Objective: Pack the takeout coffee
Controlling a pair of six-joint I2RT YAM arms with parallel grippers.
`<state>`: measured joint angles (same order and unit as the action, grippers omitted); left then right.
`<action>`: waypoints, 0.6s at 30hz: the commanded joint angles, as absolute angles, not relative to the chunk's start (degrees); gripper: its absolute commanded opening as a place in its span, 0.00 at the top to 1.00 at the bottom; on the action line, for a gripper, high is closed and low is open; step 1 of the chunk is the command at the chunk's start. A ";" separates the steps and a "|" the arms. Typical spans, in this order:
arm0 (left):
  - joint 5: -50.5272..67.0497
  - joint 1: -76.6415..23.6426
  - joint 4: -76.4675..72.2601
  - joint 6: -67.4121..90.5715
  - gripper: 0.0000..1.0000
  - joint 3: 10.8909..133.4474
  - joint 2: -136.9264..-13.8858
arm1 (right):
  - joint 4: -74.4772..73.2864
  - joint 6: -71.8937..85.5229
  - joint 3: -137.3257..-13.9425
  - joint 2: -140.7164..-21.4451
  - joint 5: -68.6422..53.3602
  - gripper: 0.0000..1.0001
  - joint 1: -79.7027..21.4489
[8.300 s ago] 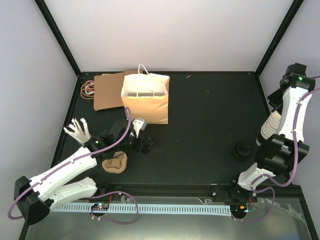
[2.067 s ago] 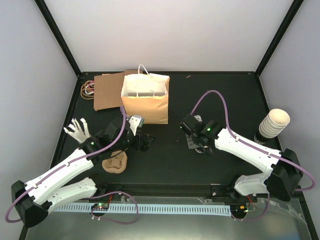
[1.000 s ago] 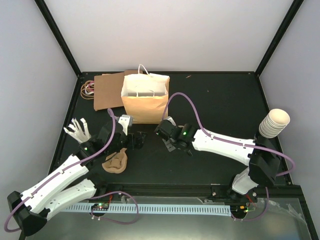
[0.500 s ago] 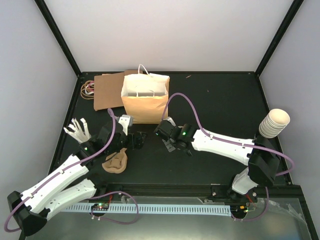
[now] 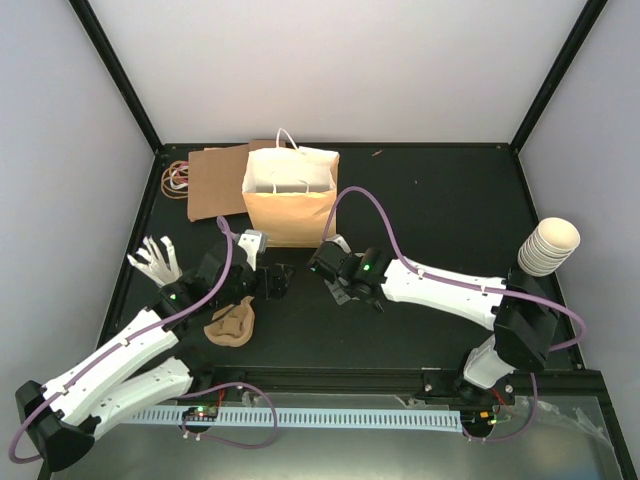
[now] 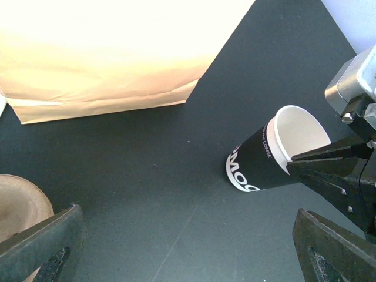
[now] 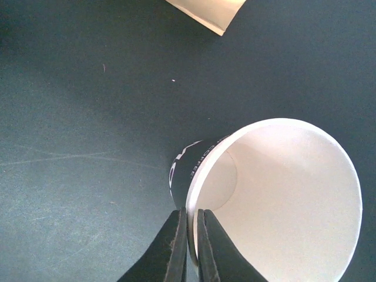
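A black takeout coffee cup (image 7: 276,200) with white lettering and no lid leans tilted, its base on the mat. My right gripper (image 7: 192,217) is shut on the cup's rim, one finger inside and one outside. In the left wrist view the cup (image 6: 264,161) lies right of centre with the right gripper's fingers (image 6: 329,161) on its rim. My left gripper (image 6: 188,214) stands open just left of the cup, nothing between its fingers. In the top view both grippers, left (image 5: 278,280) and right (image 5: 340,287), meet in front of the paper bag (image 5: 290,200).
The open tan paper bag (image 6: 106,53) stands upright behind the grippers. A brown pulp tray (image 5: 230,323) lies near the left arm. A stack of cream cups (image 5: 545,250) stands at the right edge. Flat cardboard (image 5: 215,183) and rubber bands (image 5: 177,178) lie at the back left.
The right arm swung from the far right to the middle, carrying the cup over to the left gripper. Over the last second both arms stay put.
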<state>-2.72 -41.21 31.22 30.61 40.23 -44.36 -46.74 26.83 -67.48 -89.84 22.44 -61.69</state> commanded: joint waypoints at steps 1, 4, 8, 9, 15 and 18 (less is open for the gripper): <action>-2.04 -40.94 30.41 29.71 0.01 41.23 -44.30 | -47.20 26.07 -69.08 -88.25 24.11 0.90 -62.10; -2.18 -40.91 30.50 29.71 0.01 41.16 -44.30 | -47.31 25.96 -69.17 -87.69 23.82 0.80 -62.14; -2.05 -40.88 30.71 29.70 0.01 41.19 -44.21 | -47.13 25.71 -69.17 -86.80 23.47 0.70 -62.22; -2.16 -40.87 30.82 29.75 0.01 41.21 -44.13 | -47.05 25.66 -69.17 -86.43 23.30 0.69 -62.17; -2.11 -40.87 31.17 29.62 0.01 41.22 -43.56 | -46.57 25.47 -69.69 -83.37 23.11 0.58 -62.30; -2.12 -40.88 31.20 29.62 0.01 41.22 -43.29 | -46.33 25.89 -69.72 -81.41 24.20 0.51 -62.31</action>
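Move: The black-and-white coffee cup stands on the table with its near rim between the right fingertips, its middle about 4 cm ahead of that hand, 1 cm to the right and 5 cm below. The paper bag is some 14 cm ahead and 11 cm left of that hand; the cup carrier lies about 23 cm left and 6 cm back, 8 cm below. From the left hand the cup is roughly 14 cm right, 3 cm ahead and 13 cm down. The right hand lets go of the coffee cup's near rim: its fingers, nearly shut on the wall with one inside and one outside, spread to a bit under half open. It then rises about 3 cm almost straight up, slowly at first and faster towards the end, with only a slight tilt of the wrist. ##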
